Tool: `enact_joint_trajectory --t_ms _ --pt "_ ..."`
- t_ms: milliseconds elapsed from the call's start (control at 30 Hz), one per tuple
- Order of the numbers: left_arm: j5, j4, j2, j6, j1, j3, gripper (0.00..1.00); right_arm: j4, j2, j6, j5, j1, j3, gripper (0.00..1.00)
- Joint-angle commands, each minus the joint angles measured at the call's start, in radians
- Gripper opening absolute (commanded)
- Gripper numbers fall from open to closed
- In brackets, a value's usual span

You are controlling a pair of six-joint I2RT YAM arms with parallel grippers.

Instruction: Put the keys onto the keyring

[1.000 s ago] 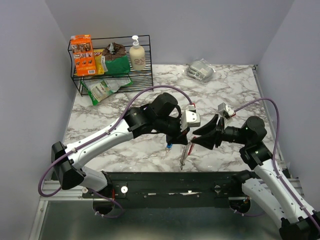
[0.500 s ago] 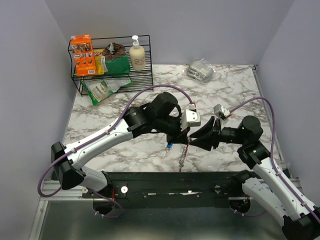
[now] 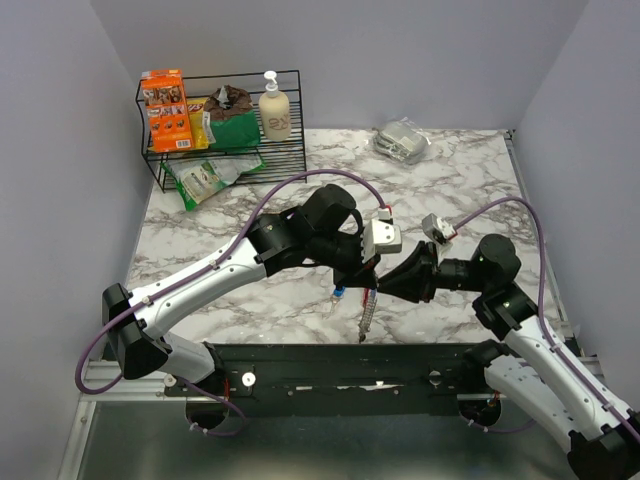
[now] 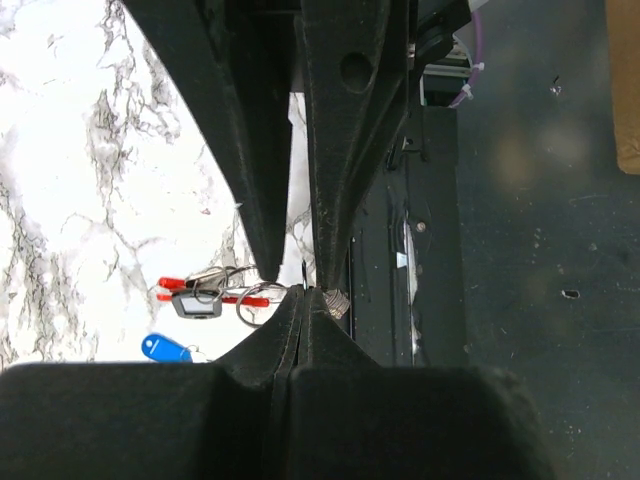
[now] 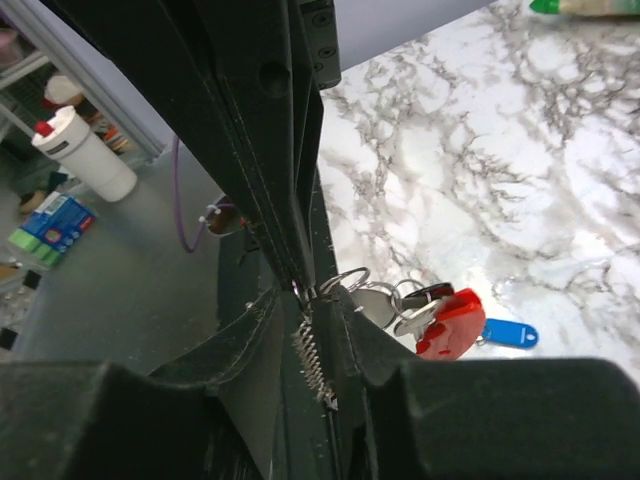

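Note:
My left gripper [image 3: 368, 270] hovers over the front middle of the table, shut on the top of the keyring [image 3: 365, 315], whose silver chain hangs below it. In the left wrist view its tips [image 4: 300, 295] pinch a thin ring, beside the red clip [image 4: 205, 290] and loose rings. The keys hang in that bunch: silver ones [image 5: 385, 303] and a blue-headed one [image 5: 510, 333]. My right gripper [image 3: 384, 285] meets the left one tip to tip. Its jaws [image 5: 308, 295] stand narrowly apart with the chain [image 5: 315, 360] between them.
A black wire rack [image 3: 285, 120] at the back left holds a soap bottle, an orange box and snack bags. A green packet [image 3: 205, 180] lies under it. A silver foil pack [image 3: 402, 140] sits back right. The black base rail [image 3: 340, 370] runs along the near edge.
My right gripper has slid left up to the left gripper, and its jaws have narrowed around the hanging chain. The left arm and the keyring have stayed put.

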Motion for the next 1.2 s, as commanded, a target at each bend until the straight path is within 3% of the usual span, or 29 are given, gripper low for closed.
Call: enact_joint_trajectory --t_ms 0,67,100,367,400,433,500,633,733,800,933,1167 --pt "0.019 0.017 -0.021 0.001 -0.014 0.036 0.00 -0.021 0.000 -0.014 0.022 0.013 -0.010 0.21" --pt "0.028 0.019 -0.021 0.000 -0.015 0.038 0.00 -0.021 0.003 -0.014 0.024 0.016 -0.007 0.11" --pt "0.031 0.019 -0.021 0.003 -0.017 0.038 0.00 -0.023 0.005 -0.014 0.024 0.018 -0.004 0.01" --pt "0.010 0.048 -0.046 -0.014 -0.019 0.004 0.01 0.010 -0.020 0.009 0.047 0.021 0.001 0.00" --pt "-0.019 0.071 -0.052 -0.023 -0.019 -0.003 0.05 0.026 -0.018 0.016 0.048 0.021 0.002 0.00" --pt "-0.045 0.085 -0.070 -0.035 -0.019 -0.020 0.16 0.036 -0.015 0.021 0.048 0.021 0.002 0.00" --pt "-0.154 0.132 -0.092 -0.074 -0.017 -0.039 0.26 0.063 -0.009 0.036 0.042 0.021 0.008 0.00" --pt "-0.314 0.197 -0.162 -0.147 -0.011 -0.083 0.56 0.036 -0.012 0.016 0.067 0.021 0.031 0.00" --pt "-0.387 0.272 -0.229 -0.227 0.009 -0.132 0.68 0.020 -0.029 -0.004 0.090 0.021 0.042 0.01" --pt "-0.389 0.354 -0.271 -0.264 0.026 -0.192 0.71 0.057 -0.041 0.019 0.102 0.021 0.030 0.00" --pt "-0.264 0.505 -0.381 -0.356 0.104 -0.305 0.73 0.199 -0.095 0.102 0.145 0.021 -0.030 0.00" --pt "0.101 0.741 -0.422 -0.419 0.150 -0.450 0.71 0.511 -0.161 0.284 0.163 0.021 -0.133 0.00"
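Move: The keyring is already pinched in the left fingertips, its rings about 1 cm to the right of that hand point and 1 cm below. From the right hand, whose fingers straddle it half open, it lies about 1 cm to the left and 1 cm down. Its metal coil hangs with its middle about 1 cm left of the right hand and some 7 cm below. The loose blue key lies on the table roughly 15 cm ahead, 6 cm left and 25 cm below that hand. The keyring is passed across in the air: the right fingers shut on it beside the left fingertips while both hands stay nearly still. The left fingers then open wide and draw off up, to the left and forward, some 9 cm in all, the wrist turning about 30 degrees, and the right hand, gripping, lifts about 4 cm with its fingers tilting slightly upward. ##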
